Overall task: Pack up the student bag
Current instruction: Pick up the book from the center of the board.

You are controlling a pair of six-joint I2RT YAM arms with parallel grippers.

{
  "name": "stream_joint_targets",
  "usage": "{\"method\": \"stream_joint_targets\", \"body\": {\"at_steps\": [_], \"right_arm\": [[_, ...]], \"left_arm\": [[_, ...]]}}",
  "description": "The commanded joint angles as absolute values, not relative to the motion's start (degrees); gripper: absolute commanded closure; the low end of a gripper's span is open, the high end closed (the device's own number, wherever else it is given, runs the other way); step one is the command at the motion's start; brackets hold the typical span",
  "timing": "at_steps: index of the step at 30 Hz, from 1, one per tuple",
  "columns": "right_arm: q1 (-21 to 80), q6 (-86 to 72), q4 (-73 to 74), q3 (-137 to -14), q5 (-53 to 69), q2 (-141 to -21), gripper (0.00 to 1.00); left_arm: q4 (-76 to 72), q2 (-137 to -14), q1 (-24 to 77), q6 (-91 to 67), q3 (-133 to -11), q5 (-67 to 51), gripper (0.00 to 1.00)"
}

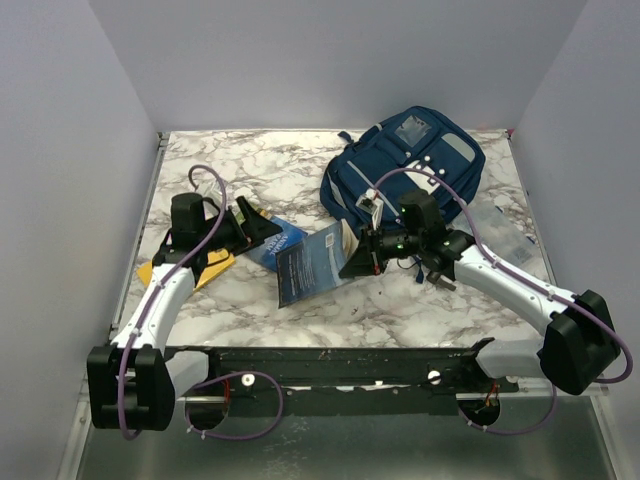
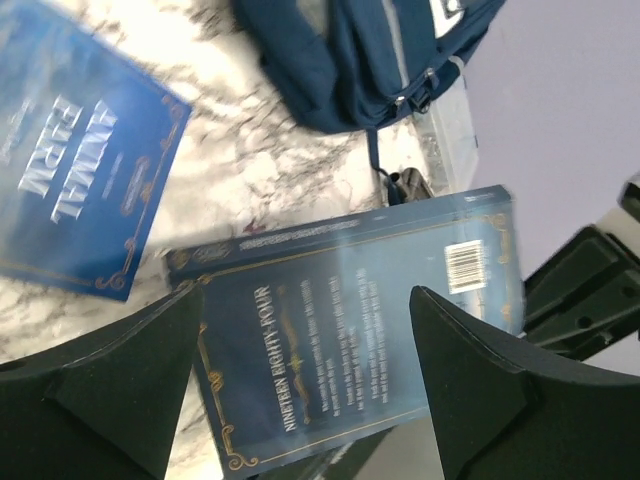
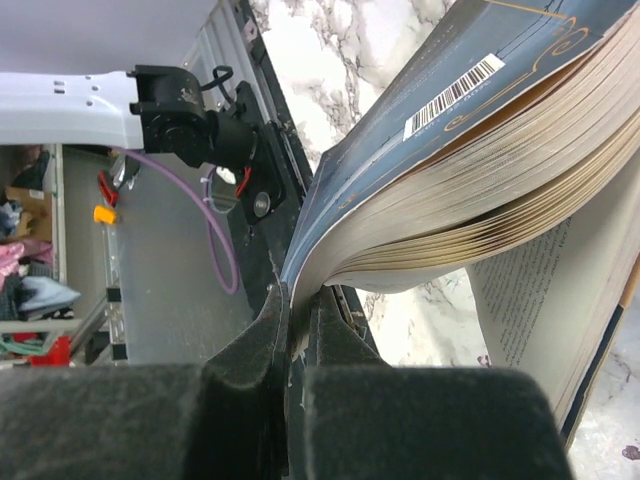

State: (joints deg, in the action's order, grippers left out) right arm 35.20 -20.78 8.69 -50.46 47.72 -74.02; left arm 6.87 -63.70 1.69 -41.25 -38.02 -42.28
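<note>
The student bag (image 1: 402, 165), navy with grey stripes, lies at the back right of the marble table; its edge also shows in the left wrist view (image 2: 350, 60). My right gripper (image 1: 352, 263) (image 3: 298, 325) is shut on the cover edge of a blue paperback, Nineteen Eighty-Four (image 1: 312, 262) (image 3: 470, 140). It holds the book off the table, tilted, with the pages sagging open. My left gripper (image 1: 268, 228) (image 2: 300, 385) stands open just left of that book (image 2: 350, 320), with nothing between its fingers. A second blue book, Animal Farm (image 1: 280, 240) (image 2: 75, 190), lies flat beneath the left gripper.
A yellow flat item (image 1: 192, 270) lies under the left arm near the table's left side. A clear plastic pouch (image 1: 503, 232) sits right of the bag. A small dark object (image 1: 440, 280) lies by the right arm. Grey walls close in on three sides.
</note>
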Motion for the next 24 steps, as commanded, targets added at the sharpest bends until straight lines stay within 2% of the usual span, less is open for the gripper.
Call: {"method": "stream_joint_targets", "body": {"at_steps": [1, 3, 5, 7, 10, 13, 18, 24], "right_arm": [[35.5, -14.4, 7.5, -51.7, 54.8, -72.2, 1.0], [35.5, -11.8, 9.4, -52.1, 54.9, -72.2, 1.0], [35.5, -10.9, 9.4, -52.0, 56.3, -72.3, 1.0], [35.5, -10.9, 7.9, -51.1, 58.7, -72.5, 0.99], [35.6, -10.9, 7.4, -51.0, 59.9, -72.3, 0.99], [35.6, -10.1, 8.7, -52.1, 61.1, -71.8, 1.0], [35.7, -10.1, 9.0, -52.4, 62.4, -70.8, 0.99], [35.7, -10.3, 8.8, -52.2, 63.4, -70.6, 0.99]], "left_arm": [[17.6, -61.5, 8.4, -24.0, -48.9, -37.1, 0.15], [17.6, -62.1, 12.1, -19.3, -50.6, -35.2, 0.14], [13.3, -64.1, 13.8, -17.0, -51.0, -38.1, 0.13], [10.9, -68.8, 14.1, -14.4, -53.0, -49.2, 0.14], [19.8, -79.4, 14.0, -9.8, -62.5, -61.3, 0.18], [21.9, -86.4, 14.3, -9.0, -66.1, -71.2, 0.18], [21.9, -91.1, 15.6, -6.3, -66.5, -81.4, 0.18], [22.0, -89.8, 18.8, -3.8, -63.2, -86.0, 0.21]]}}
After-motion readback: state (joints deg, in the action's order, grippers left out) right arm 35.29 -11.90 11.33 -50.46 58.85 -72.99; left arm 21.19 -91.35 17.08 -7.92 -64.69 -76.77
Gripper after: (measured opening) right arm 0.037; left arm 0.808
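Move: The book held in the right hand has its middle about 12 cm to the right of the open left hand, 12 cm back and some 4 cm lower. From the right hand, that middle is about 8 cm left, 1 cm forward and 4 cm lower. Counted from the left hand, the Animal Farm book lies on the table 7 cm back and 3 cm right, some 17 cm below; the backpack is about 37 cm right, 13 cm forward and 13 cm below. The right fingers keep the edge of the book pinched, drawing it back about 3 cm with a slight counter-clockwise turn. The left hand, fingers still wide open, sweeps about 11 cm right to the book's free upper part, arching up and partly down again, then slipping a little back, while its wrist swings some 50 degrees clockwise. ##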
